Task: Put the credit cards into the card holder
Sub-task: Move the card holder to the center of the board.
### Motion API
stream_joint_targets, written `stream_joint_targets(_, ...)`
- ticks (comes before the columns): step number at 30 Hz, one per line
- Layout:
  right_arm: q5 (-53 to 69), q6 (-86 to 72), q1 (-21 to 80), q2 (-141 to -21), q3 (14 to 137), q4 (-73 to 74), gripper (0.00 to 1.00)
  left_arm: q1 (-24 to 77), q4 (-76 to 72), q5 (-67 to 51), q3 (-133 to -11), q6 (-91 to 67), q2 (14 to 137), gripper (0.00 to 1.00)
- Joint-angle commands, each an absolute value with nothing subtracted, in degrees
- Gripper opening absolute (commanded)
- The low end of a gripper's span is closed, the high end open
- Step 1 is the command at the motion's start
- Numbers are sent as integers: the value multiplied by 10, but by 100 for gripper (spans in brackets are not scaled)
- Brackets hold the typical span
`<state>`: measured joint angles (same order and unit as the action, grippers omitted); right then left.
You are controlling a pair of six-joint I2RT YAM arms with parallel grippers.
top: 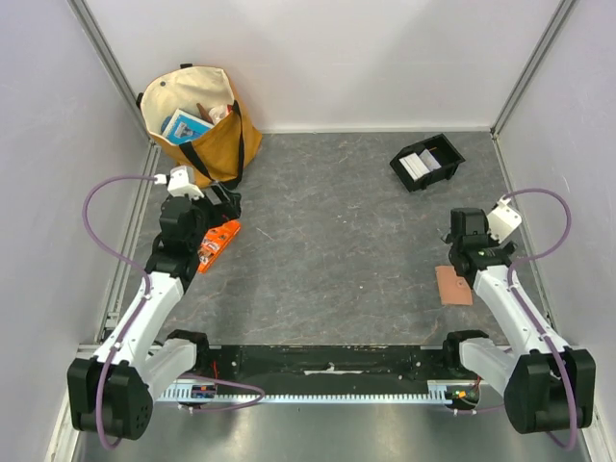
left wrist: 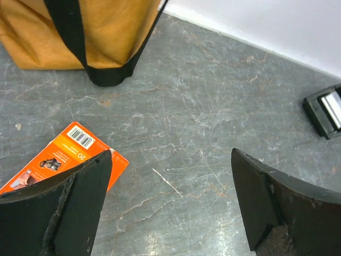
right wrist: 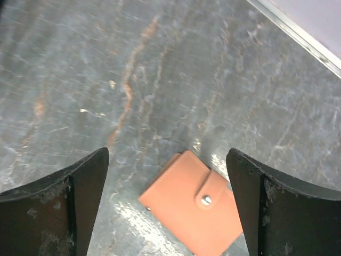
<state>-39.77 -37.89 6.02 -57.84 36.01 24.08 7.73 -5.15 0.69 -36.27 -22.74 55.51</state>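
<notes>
The card holder [top: 453, 285] is a tan-brown wallet lying flat on the table at the right, folded shut with its snap tab closed. In the right wrist view it [right wrist: 184, 205] lies below and between my fingers. My right gripper [top: 466, 252] [right wrist: 168, 160] hovers above it, open and empty. The credit cards [top: 416, 164] are a pale stack inside a black tray [top: 441, 152] at the back right; they also show at the right edge of the left wrist view [left wrist: 333, 105]. My left gripper [top: 223, 200] [left wrist: 171, 165] is open and empty at the left, over bare table.
An orange printed packet [top: 219, 241] [left wrist: 64, 157] lies by my left gripper. A tan tote bag [top: 202, 120] [left wrist: 80, 32] with items in it stands at the back left. White walls with metal posts enclose the grey table [top: 327, 241].
</notes>
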Motion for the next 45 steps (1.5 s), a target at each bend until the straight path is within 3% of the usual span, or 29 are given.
stream_joint_targets(1, -343, -434, 14, -587, 360, 321, 98, 76, -40, 69, -365, -304, 523, 98)
stream_joint_targets(6, -288, -445, 4, -620, 347, 307, 98, 75, 108, 121, -384, -431, 504, 99)
stream_joint_targets(19, -57, -452, 8, -678, 248, 209, 98, 75, 82, 13, -366, -366, 480, 99)
stream_joint_targets(22, -42, -501, 78, -700, 235, 182, 98, 75, 78, 3, -367, -362, 483, 99)
stream_joint_targets(30, -124, -727, 330, -750, 270, 96, 98, 76, 68, -69, -366, -367, 506, 99)
stream_joint_targets(38, -249, -896, 557, -892, 445, 95, 98, 77, 68, -102, -359, -364, 524, 98)
stream_joint_targets(45, -344, -715, 570, -848, 527, 128, 98, 99, 98, -118, -354, -343, 529, 98)
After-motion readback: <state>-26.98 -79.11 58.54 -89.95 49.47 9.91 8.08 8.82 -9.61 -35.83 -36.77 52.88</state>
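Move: The card holder lies flat on the table about 8 cm back, 7 cm left and 11 cm below the right hand. The black card box stands some 20 cm ahead of that hand and 14 cm to its left; the orange box is level with it, roughly 57 cm left, far beyond the bare middle. From the left hand the card holder is about 49 cm to the right, 16 cm back and 20 cm down. Onto the card holder's right part the right hand sinks about 10 cm, easing back and slightly left, then drags it left across the table with an open fingertip; the hand sweeps some 35 cm left, turning counter-clockwise with its left side rising, and climbs about 5 cm late on. The left hand, open and empty, draws back a little, swings slightly left, then right, sinking and tipping down. ##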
